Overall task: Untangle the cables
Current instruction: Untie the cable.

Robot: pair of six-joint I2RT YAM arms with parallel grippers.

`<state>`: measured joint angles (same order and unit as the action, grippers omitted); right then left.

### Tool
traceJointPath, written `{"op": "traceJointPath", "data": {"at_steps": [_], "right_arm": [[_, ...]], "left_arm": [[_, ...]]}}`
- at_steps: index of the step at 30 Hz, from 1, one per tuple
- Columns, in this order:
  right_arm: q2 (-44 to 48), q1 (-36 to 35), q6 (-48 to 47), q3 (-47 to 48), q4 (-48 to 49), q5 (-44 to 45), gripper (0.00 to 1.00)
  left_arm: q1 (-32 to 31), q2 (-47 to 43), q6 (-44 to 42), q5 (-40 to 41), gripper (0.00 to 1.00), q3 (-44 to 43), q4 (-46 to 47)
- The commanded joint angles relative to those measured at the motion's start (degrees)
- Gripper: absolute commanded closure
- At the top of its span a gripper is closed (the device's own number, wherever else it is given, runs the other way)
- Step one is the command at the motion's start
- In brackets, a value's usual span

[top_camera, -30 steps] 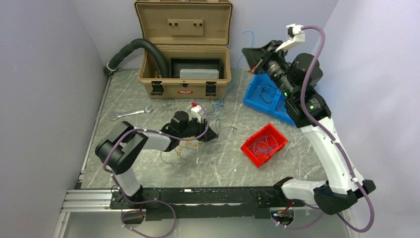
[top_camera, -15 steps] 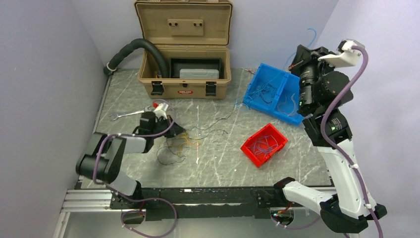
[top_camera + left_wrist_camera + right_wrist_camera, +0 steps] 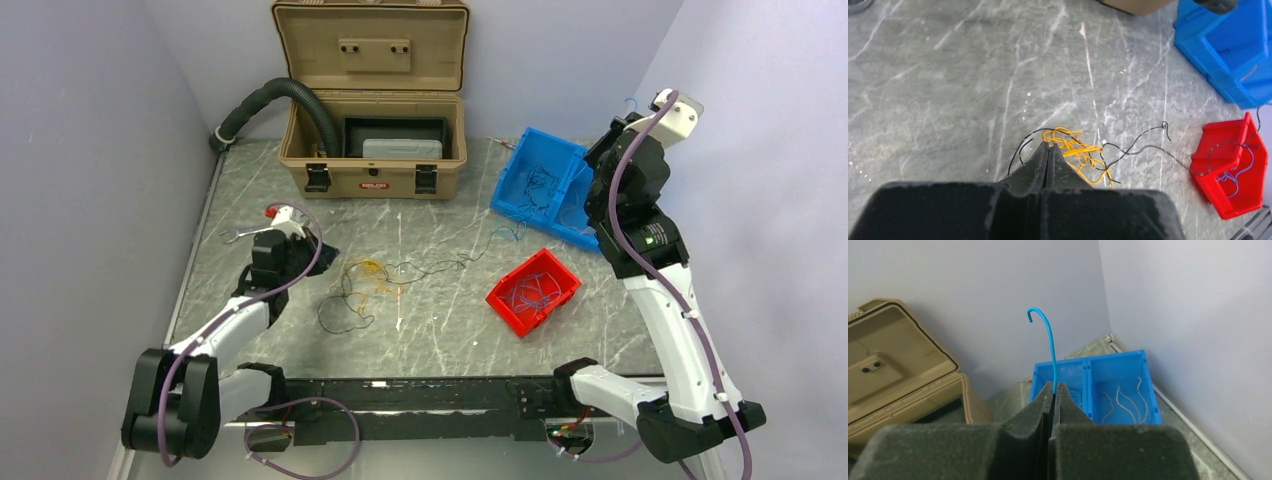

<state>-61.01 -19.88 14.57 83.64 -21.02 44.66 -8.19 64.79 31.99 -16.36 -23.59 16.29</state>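
Note:
The cables lie mid-table: a yellow-orange tangle (image 3: 368,272) (image 3: 1075,150) with thin black wires (image 3: 430,268) (image 3: 1143,140) running through it and off to the right, and a black loop (image 3: 340,310) in front. My left gripper (image 3: 328,252) (image 3: 1049,145) is shut just left of the tangle, above the table, with no wire visible between its jaws. My right gripper (image 3: 625,118) (image 3: 1054,386) is raised beside the blue bin (image 3: 545,185) (image 3: 1118,356) and shut on a blue cable (image 3: 1048,340), whose hooked end sticks up. A few blue wires (image 3: 510,232) trail in front of that bin.
A red bin (image 3: 533,291) (image 3: 1233,170) holding blue wires sits right of centre. The blue bin holds black wires in one compartment, pale ones in the other. An open tan toolbox (image 3: 375,120), a black corrugated hose (image 3: 270,100) and a wrench (image 3: 262,231) are at the back left. Walls close both sides.
My left arm has drawn back to the left, off the tangle, and its gripper has shut. My right arm has swung right across the blue bin, still holding the blue cable.

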Motion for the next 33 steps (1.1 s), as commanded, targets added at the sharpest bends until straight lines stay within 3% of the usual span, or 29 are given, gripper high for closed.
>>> {"op": "traceJointPath", "data": {"at_steps": [1, 3, 6, 9, 12, 21, 29, 33], "right_arm": [[0.8, 0.9, 2.5, 0.4, 0.2, -7.3, 1.00], [-0.2, 0.9, 3.3, 1.1, -0.3, -10.3, 1.00], [-2.8, 0.9, 4.2, 3.8, -1.8, -13.7, 1.00], [-4.1, 0.9, 4.8, 6.7, -2.2, -16.7, 1.00], [-4.9, 0.9, 5.5, 8.9, -1.9, -19.6, 1.00], [-6.8, 0.9, 8.4, 14.8, -1.4, -27.3, 1.00], [-7.9, 0.9, 9.2, 17.3, -1.6, -29.5, 1.00], [-7.7, 0.9, 9.3, 17.6, -1.5, -29.9, 1.00]], "left_arm": [[-2.8, -3.3, -4.5, -1.7, 0.97, -0.7, 3.0], [-7.2, -2.7, -6.6, -2.2, 0.86, -2.8, 3.0], [-13.1, -1.2, -9.0, -1.7, 0.46, -4.9, 5.4], [-17.4, 1.4, -10.9, -2.0, 0.19, -6.6, 8.6], [-20.3, 6.6, -11.8, -2.6, 0.02, -11.9, 5.7], [-27.1, 20.0, -11.8, -3.3, 0.01, -24.2, 6.8], [-28.6, 26.5, -8.9, -7.6, 0.00, -24.0, 23.6], [-28.6, 28.9, -7.1, -9.8, 0.00, -25.4, 26.7]]}}
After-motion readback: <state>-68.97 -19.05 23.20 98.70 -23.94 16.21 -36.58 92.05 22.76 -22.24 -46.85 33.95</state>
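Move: From the left hand, whose fingers are shut, the small knot in the dark cable lies about 27 cm to the right, 3 cm ahead and 11 cm down. The yellow cable lies level with this hand, 7 cm to its right; the loose blue loops are some 11 cm to the right of the knot and 8 cm farther out. From the right hand, already gripping the blue cable, the knot is about 22 cm left, level, 46 cm below; the blue box is 16 cm ahead, nearly in line. Swing the left gripper about 22 cm to the right, past the yellow cable and towards the dark cable's knotted end, rising some 6 cm; open the fingers wide early on and turn the wrist roughly 35 degrees clockwise while tipping the fingers up. Meanwhile keep the blue cable pinched in the right gripper and carry it left, then also up, turning counter-clockwise. ##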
